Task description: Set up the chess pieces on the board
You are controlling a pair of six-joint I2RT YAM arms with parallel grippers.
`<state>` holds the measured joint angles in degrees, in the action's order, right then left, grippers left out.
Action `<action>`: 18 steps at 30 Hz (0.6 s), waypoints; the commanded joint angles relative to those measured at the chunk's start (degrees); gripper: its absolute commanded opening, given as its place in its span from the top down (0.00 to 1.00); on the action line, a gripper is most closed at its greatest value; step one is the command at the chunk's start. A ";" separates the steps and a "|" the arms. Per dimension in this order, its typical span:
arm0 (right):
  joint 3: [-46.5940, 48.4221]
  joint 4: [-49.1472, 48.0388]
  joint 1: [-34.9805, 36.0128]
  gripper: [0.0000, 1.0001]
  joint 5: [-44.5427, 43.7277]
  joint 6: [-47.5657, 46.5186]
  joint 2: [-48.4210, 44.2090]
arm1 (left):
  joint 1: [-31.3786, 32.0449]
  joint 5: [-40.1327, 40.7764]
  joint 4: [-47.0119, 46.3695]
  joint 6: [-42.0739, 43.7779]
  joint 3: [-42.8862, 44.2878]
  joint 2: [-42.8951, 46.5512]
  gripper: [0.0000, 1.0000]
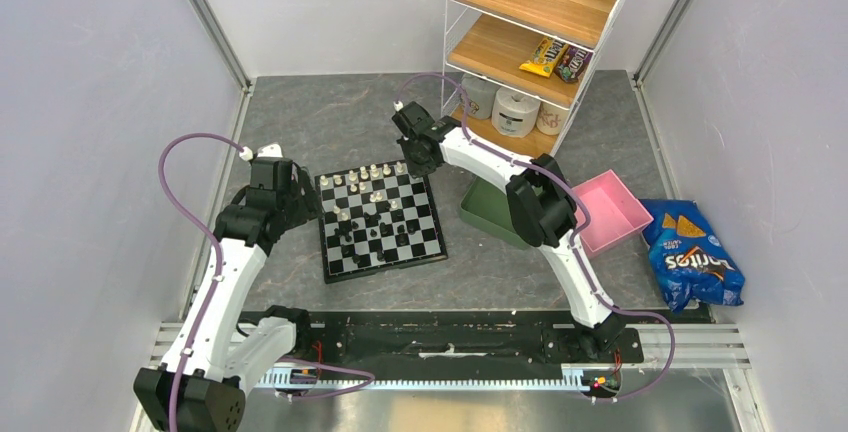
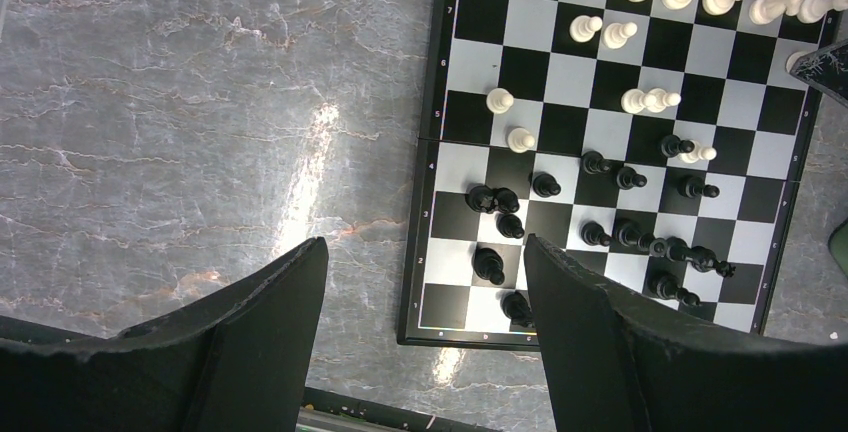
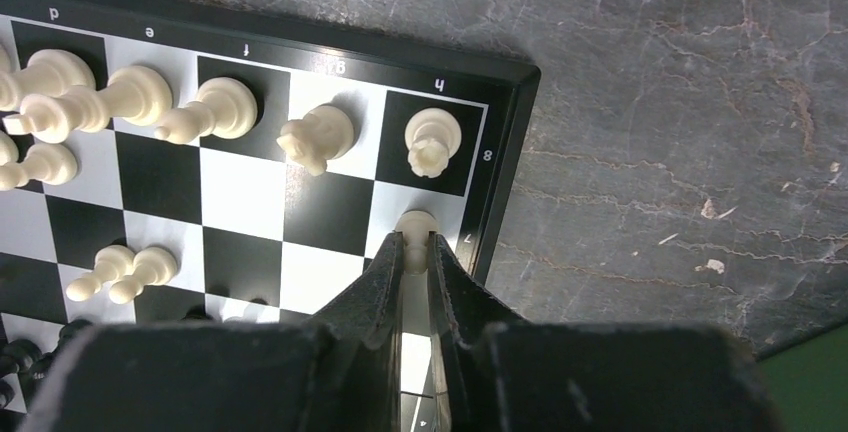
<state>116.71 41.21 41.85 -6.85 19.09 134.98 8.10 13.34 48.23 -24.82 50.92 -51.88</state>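
Note:
The board [image 1: 385, 264] lies on the grey table between my two arms. White chess pieces [image 1: 372, 171] line its far row, with a few more loose near the middle, and black chess pieces [image 1: 385, 232] are scattered over the near half. My right gripper [image 3: 416, 242] is over the board's far right corner. It is shut and empty, close to a small white piece [image 3: 416, 220] standing on the white square just below the corner rook [image 3: 432, 144]. My left gripper [image 2: 425, 244] hangs open above the board's left edge [image 2: 412, 282], with nothing between its fingers.
A green tray [image 1: 490, 214] and a pink tray [image 1: 612, 210] sit right of the board, partly behind the right arm. A blue chips bag [image 1: 692, 257] lies further right. A wire shelf rack [image 1: 530, 22] with snacks and paper rolls stands at the back.

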 commanded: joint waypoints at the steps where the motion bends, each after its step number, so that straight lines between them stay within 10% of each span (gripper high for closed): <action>1: 2.30 -0.45 0.25 0.83 1.47 0.87 1.25 | -0.44 -0.15 -0.06 -0.77 0.06 -0.23 0.21; 18: -2.74 -0.44 1.38 0.59 3.42 0.26 -7.69 | -0.80 -0.47 -0.26 -0.75 -0.03 -0.32 0.20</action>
<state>116.18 41.19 42.06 -4.51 19.66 134.39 7.70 13.17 48.25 -24.82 50.92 -52.25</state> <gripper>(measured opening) 0.405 0.794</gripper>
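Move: My right fingers still hold the white pawn by its top, with its base standing on the h7 square; its middle is about 1 cm below my hand point. The rook is about 2 cm farther out and 1 cm left of me, and the knight about 2 cm out and 3 cm left. The white pawn pair stands 8 cm left, 4 cm back. From my left hand the held pawn lies about 17 cm ahead, 21 cm right and 13 cm below. I open my right fingers to about two-fifths and let go of the white pawn on h7, just behind the corner rook. While opening, the hand eases barely 1 cm back and left, staying low, with hardly any tilt of the wrist. ##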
